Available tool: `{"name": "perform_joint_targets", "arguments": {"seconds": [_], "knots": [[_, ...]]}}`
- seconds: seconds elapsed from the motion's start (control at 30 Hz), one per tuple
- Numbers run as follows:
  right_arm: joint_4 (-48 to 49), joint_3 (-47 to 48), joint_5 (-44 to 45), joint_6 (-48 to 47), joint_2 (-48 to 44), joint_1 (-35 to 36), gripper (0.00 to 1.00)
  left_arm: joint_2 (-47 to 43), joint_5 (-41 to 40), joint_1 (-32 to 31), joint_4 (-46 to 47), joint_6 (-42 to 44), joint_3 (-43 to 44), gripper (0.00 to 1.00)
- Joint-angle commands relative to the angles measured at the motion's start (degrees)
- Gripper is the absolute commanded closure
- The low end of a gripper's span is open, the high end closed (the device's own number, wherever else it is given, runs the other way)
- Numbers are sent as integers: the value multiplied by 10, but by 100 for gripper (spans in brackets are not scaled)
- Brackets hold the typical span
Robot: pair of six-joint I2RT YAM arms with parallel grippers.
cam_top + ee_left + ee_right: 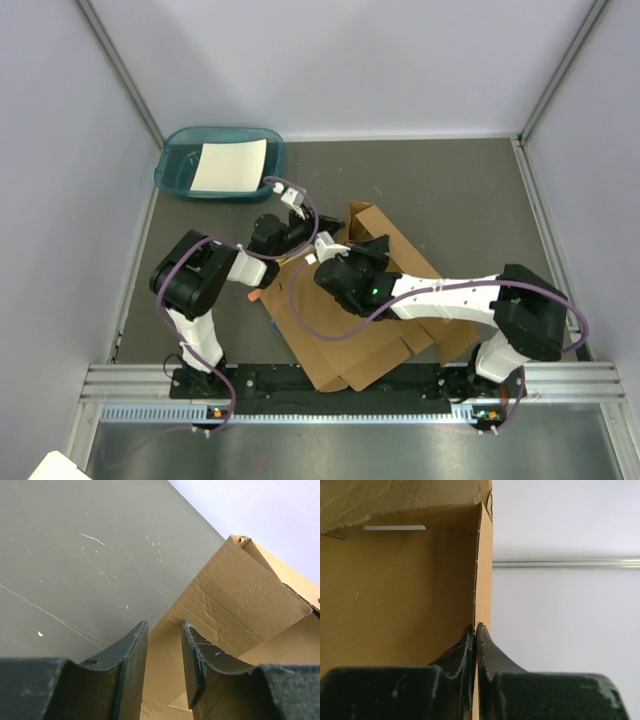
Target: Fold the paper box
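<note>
The paper box (340, 340) is a brown cardboard sheet lying mid-table, with flaps raised at its far end. My right gripper (372, 248) reaches over it from the right. In the right wrist view the right gripper (476, 626) is shut on the thin edge of an upright wall of the paper box (395, 595). My left gripper (298, 232) is at the box's far left corner. In the left wrist view the left gripper (164, 625) has its fingers apart, and a tilted flap of the paper box (225, 605) shows beyond them, not pinched.
A teal tray (175, 170) holding a white sheet (230, 165) stands at the back left. A small orange item (253, 296) lies by the box's left edge. Pale walls with metal rails (565, 563) enclose the grey table (75, 555).
</note>
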Motion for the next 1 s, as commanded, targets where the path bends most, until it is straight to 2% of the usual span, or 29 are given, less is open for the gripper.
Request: {"name": "perform_joint_targets", "arguments": {"seconds": [0.0, 0.27, 0.43, 0.67, 0.73, 0.77, 0.8, 0.83, 0.97], "knots": [[-55, -30, -128, 70, 1, 27, 100, -1, 60, -20, 71, -10, -17, 61], [-84, -31, -146, 89, -17, 28, 100, 5, 73, -20, 151, 1, -61, 53], [-92, -28, -150, 96, -16, 28, 100, -5, 79, -20, 154, 39, -77, 48], [-98, -26, -160, 104, -16, 29, 100, -2, 70, -20, 157, 50, -66, 40], [-100, -25, -165, 108, -18, 29, 100, -1, 61, -20, 177, 50, -67, 33], [-102, -25, -167, 109, -19, 29, 100, 3, 61, -20, 186, 48, -67, 19], [-102, -25, -167, 110, -20, 28, 100, 4, 66, -20, 194, 47, -66, 17], [-103, -26, -170, 111, -20, 28, 100, 8, 67, -20, 212, 41, -65, 1], [-106, -25, -171, 111, -20, 29, 100, 26, 92, -20, 249, 19, -56, 1]]}}
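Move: The box's end flap sits right at the left fingertips, its middle about 4 cm to their right, level fore and aft and roughly 1 cm lower. The side wall that the right hand pinches has its middle some 12 cm right of the left hand and 4 cm back; the box bottom lies about 16 cm back, 2 cm right and 12 cm down. From the right hand, the flap is roughly 6 cm ahead, 6 cm left and 3 cm lower. With its right-hand finger still against the flap's upper face, the left hand pushes the flap back towards the base and inward by about 5 cm, easing some 2 cm down over the latter part. It then stays there and spreads its fingers from partly open to fully open, while the right hand keeps its pinch on the side wall and gives back about 1 cm. ##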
